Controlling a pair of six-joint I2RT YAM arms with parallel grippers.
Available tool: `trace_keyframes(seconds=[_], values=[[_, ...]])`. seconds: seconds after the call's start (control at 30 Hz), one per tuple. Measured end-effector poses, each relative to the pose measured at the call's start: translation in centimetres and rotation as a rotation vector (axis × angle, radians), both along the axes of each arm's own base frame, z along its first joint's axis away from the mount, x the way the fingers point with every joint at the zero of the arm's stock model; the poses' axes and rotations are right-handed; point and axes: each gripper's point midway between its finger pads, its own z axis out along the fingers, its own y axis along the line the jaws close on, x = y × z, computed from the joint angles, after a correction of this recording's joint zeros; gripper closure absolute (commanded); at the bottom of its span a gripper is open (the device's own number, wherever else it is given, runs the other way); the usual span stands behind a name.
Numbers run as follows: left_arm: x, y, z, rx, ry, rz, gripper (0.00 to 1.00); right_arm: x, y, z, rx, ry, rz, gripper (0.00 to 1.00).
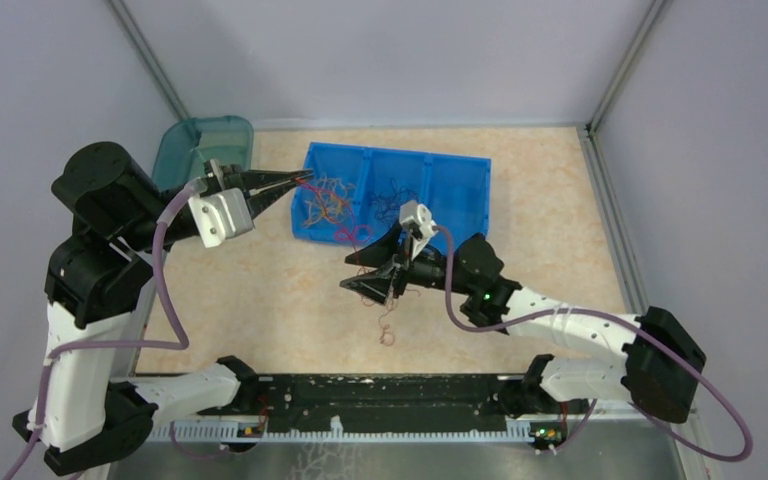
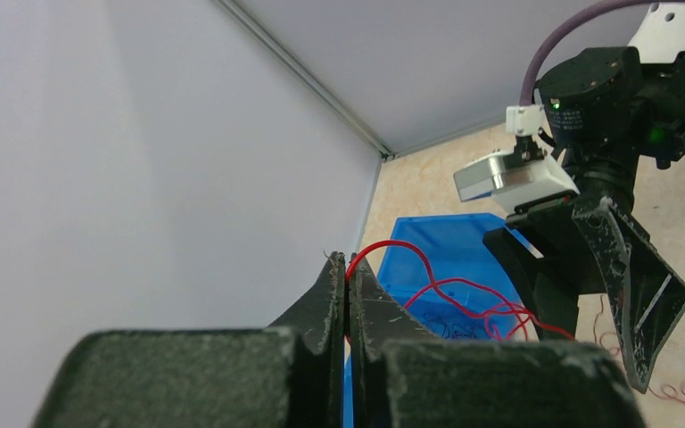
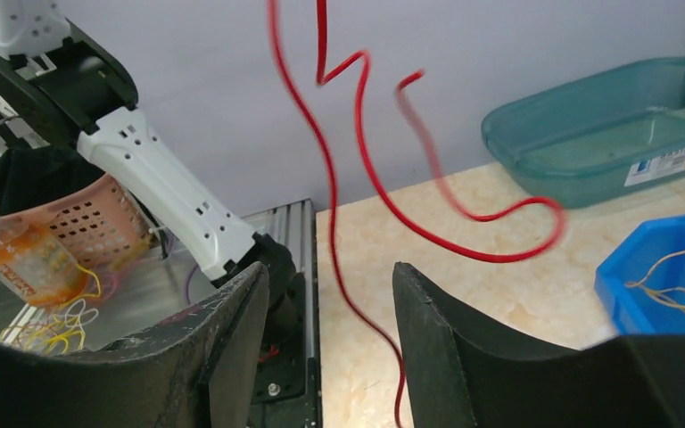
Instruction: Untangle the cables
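My left gripper (image 2: 348, 267) is shut on a thin red cable (image 2: 447, 285), pinched right at the fingertips. The cable loops away over the blue bin (image 2: 428, 245). From above, that gripper (image 1: 303, 181) hovers at the bin's left end (image 1: 465, 190). Orange-yellow cables (image 1: 324, 205) lie in the left compartment and dark ones (image 1: 390, 196) in the middle. The red cable (image 3: 328, 169) hangs down between my right gripper's (image 3: 330, 308) spread fingers, touching neither. That gripper (image 1: 358, 272) is open, in front of the bin. A loose cable end (image 1: 388, 332) curls on the table.
A teal tub (image 1: 205, 145) stands at the back left, behind the left wrist. The right wrist view shows a pink basket (image 3: 85, 223) with an orange bottle beyond the table's near rail. Grey walls close in the table on three sides.
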Motion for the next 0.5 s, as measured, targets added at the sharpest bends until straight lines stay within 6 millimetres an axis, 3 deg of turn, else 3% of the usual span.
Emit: trace_keyframes(seconds=[0.27, 0.5], values=[[0.0, 0.0, 0.0, 0.000, 0.000, 0.000, 1.00, 1.1, 1.9, -2.0, -0.043, 0.051, 0.011, 0.59], [0.3, -0.3, 0.0, 0.003, 0.004, -0.002, 1.00, 1.4, 2.1, -1.2, -0.001, 0.067, 0.003, 0.70]])
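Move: The hanging strand of the red cable is right at my right fingertips, which point left and stand open: roughly 1 cm forward, at their height. The orange cable in the blue tray's left section lies about 23 cm forward, 4 cm left and 28 cm lower; the dark blue cable in the middle section is 23 cm forward, 8 cm right, just as low. From my left hand, pinching the red cable higher up, that strand is some 20 cm below, 4 cm right and 4 cm back. I ease my right hand about 2 cm left and a little forward around the hanging red strand, dipping some 2 cm and then rising about 1 cm again. As it goes I draw the fingers together from just over half open to about a third, not yet shut. My left hand stays high and keeps its pinch on the cable. ##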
